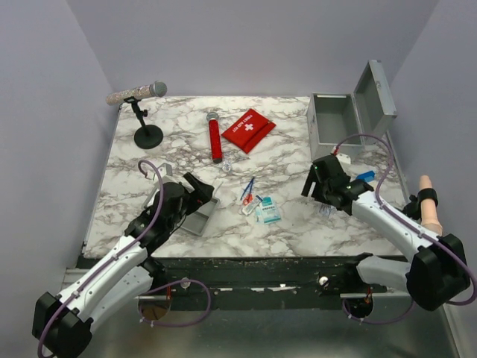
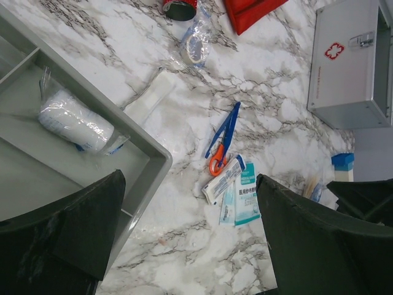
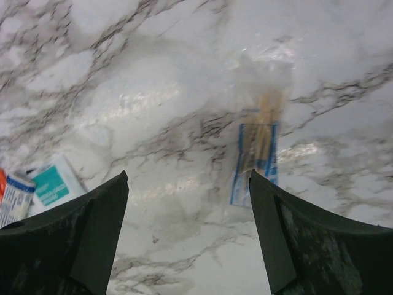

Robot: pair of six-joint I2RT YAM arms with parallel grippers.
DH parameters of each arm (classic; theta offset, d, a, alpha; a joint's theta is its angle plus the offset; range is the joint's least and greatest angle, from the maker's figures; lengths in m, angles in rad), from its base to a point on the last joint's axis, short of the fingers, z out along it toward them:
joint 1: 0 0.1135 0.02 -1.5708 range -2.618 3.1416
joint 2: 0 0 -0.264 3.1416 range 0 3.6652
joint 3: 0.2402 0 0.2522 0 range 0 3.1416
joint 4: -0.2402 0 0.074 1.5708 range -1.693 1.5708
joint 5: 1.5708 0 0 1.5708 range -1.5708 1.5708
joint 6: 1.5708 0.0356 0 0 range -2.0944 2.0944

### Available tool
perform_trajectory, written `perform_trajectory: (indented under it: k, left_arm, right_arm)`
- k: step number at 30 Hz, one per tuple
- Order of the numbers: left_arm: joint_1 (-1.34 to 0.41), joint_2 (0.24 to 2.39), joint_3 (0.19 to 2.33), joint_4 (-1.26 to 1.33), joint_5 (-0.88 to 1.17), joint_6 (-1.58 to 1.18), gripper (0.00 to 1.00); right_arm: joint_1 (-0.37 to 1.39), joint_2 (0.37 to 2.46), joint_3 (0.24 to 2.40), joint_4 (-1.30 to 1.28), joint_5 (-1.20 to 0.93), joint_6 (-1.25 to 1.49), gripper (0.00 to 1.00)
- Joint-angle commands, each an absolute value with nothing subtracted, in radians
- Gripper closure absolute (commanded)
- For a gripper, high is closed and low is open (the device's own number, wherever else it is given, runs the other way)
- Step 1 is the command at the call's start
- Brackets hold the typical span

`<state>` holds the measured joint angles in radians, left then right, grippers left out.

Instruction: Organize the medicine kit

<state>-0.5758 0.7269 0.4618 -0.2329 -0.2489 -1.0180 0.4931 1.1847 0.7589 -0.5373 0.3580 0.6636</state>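
The medicine kit (image 1: 334, 123) is a grey metal box at the back right with its lid (image 1: 376, 88) raised; it also shows in the left wrist view (image 2: 350, 67). My left gripper (image 2: 190, 184) hangs open over the grey tray (image 2: 126, 135), with nothing between its fingers. A wrapped bandage roll (image 2: 73, 123) lies in that tray. Blue and orange scissors (image 2: 224, 132) and teal packets (image 2: 242, 193) lie just ahead. My right gripper (image 3: 188, 178) is open over the table, and a clear packet of wooden swabs (image 3: 258, 147) lies near its right finger.
A red first-aid pouch (image 1: 248, 129) and a red tube (image 1: 215, 139) lie at the back centre. A microphone on a stand (image 1: 138, 93) stands at the back left. A bagged tape roll (image 2: 193, 46) and a small blue box (image 1: 364, 177) also lie on the marble.
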Motion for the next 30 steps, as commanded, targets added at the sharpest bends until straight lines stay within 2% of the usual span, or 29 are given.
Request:
perform_trajectory:
  k: [1, 10, 16, 18, 22, 30]
  left_arm:
    - [-0.571, 0.689, 0.434, -0.229, -0.256, -1.038, 0.02]
    - [-0.565, 0.627, 0.468, -0.29, -0.262, -1.029, 0.02]
    - [-0.563, 0.595, 0.474, -0.313, -0.27, -1.029, 0.02]
    - [-0.563, 0.591, 0.477, -0.318, -0.275, -1.032, 0.02]
    - [-0.563, 0.586, 0.482, -0.33, -0.279, -1.032, 0.03]
    - [-0.561, 0.577, 0.52, -0.382, -0.311, -1.016, 0.02]
  right_arm:
    - [0.347, 1.186, 0.723, -0.565, 0.373, 0.713, 0.12]
    - [0.308, 1.364, 0.723, -0.52, 0.296, 0.687, 0.17]
    - [0.305, 1.391, 0.715, -0.494, 0.226, 0.664, 0.23]
    - [0.304, 1.422, 0.723, -0.499, 0.186, 0.657, 0.28]
    - [0.304, 1.419, 0.707, -0.466, 0.134, 0.632, 0.45]
    - [0.351, 1.27, 0.692, -0.422, 0.103, 0.578, 0.56]
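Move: On the marble some 8 cm below the open right fingers lies the swab packet, about 4 cm to their right and 1 cm ahead. From that hand the gauze packet is roughly 19 cm to the left and 1 cm ahead; the blue item is about 19 cm right and 14 cm ahead, with the open grey case some 30 cm ahead and 8 cm right. From the left hand the swab packet lies about 47 cm right, 4 cm ahead. Swinging right about 5 cm first, the right hand then sinks some 7 cm onto the swab packet, its fingers tipping about 15 degrees steeper. Down there they close to roughly half their opening and pinch its near end while the hand eases back left about 3 cm, then rises about 1 cm. The empty left hand, still wide open, drifts up, back and left by 1 to 2 cm. ##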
